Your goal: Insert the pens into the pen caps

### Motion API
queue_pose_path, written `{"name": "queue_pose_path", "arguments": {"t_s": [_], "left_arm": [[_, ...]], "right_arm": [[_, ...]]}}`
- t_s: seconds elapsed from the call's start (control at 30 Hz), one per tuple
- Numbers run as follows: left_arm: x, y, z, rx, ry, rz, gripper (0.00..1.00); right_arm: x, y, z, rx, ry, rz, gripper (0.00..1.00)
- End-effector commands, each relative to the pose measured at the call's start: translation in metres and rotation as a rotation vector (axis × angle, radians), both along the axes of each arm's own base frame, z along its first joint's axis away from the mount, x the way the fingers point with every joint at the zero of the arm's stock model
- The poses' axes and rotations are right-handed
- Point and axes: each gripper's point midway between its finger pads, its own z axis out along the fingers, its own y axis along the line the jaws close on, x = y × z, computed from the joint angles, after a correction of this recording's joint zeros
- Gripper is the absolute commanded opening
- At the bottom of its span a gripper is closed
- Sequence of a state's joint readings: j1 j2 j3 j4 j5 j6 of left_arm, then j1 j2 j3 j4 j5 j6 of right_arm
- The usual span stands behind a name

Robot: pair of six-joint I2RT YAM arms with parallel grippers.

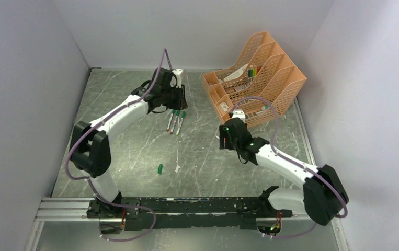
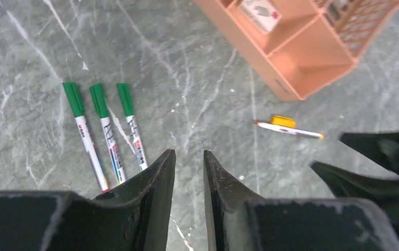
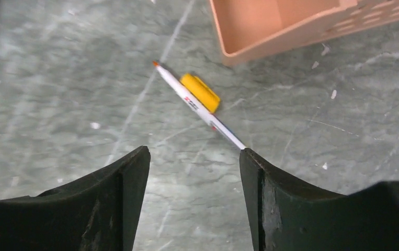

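Three white pens [image 2: 106, 137] lie side by side on the table, each wearing a green cap [image 2: 99, 100]; from above the pens [image 1: 175, 122] sit just below my left gripper [image 1: 175, 97]. My left gripper [image 2: 189, 152] hangs above the table by their capped ends, slightly open and empty. One uncapped pen [image 3: 197, 107] with an orange tip lies beside a yellow cap [image 3: 200, 92]. My right gripper [image 3: 194, 151] hovers open over its rear end, which runs behind the right finger. A loose green pen cap [image 1: 160, 169] lies alone nearer the arm bases.
An orange mesh file organizer [image 1: 260, 73] holding coloured markers and papers stands at the back right, its low front tray [image 3: 249, 44] close to the uncapped pen. A tiny white scrap [image 1: 177, 168] lies by the loose green cap. White walls enclose the table.
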State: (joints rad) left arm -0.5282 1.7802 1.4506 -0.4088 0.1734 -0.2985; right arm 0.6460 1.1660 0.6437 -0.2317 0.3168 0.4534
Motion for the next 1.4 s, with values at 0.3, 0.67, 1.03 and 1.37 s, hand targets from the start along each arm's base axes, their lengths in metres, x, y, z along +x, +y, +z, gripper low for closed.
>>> {"name": "queue_pose_path", "arguments": {"t_s": [0.3, 0.67, 1.03, 1.37], "left_arm": [[-0.045, 0.001, 0.057, -0.132, -0.086, -0.106, 0.35], [-0.052, 0.004, 0.07, -0.14, -0.122, -0.13, 0.35], [-0.053, 0.006, 0.072, -0.137, -0.138, -0.133, 0.33], [-0.059, -0.002, 0.08, -0.258, -0.131, -0.212, 0.33]], "right_arm": [[0.024, -0.021, -0.056, -0.187, 0.167, 0.006, 0.65], [0.023, -0.008, -0.075, -0.167, 0.246, 0.059, 0.57], [-0.01, 0.0, -0.095, -0.186, 0.34, 0.081, 0.27], [-0.015, 0.036, -0.062, -0.129, 0.233, 0.171, 0.0]]}}
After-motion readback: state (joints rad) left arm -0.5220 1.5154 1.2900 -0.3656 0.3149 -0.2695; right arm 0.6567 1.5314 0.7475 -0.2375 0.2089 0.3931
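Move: The white pen with the orange tip lies about 3 cm ahead of the right hand, 1 cm to its right and 8 cm below, its tip pointing forward-left. Its yellow cap lies just beyond it, about 5 cm ahead of the hand and in line with it; the organizer's near corner is some 9 cm ahead and 2 cm right. From the left hand the pen is roughly 10 cm back, 17 cm right and 15 cm down. The right fingers close from wide open to pinch the white pen around its middle: the hand first sinks about 7 cm onto it, slightly forward and right, tipping down some 15 degrees, then shuts while sweeping left and a little back along the table, drawing the pen with it. The left hand rises about 6 cm and backs off 5 cm from the three green-capped pens. ##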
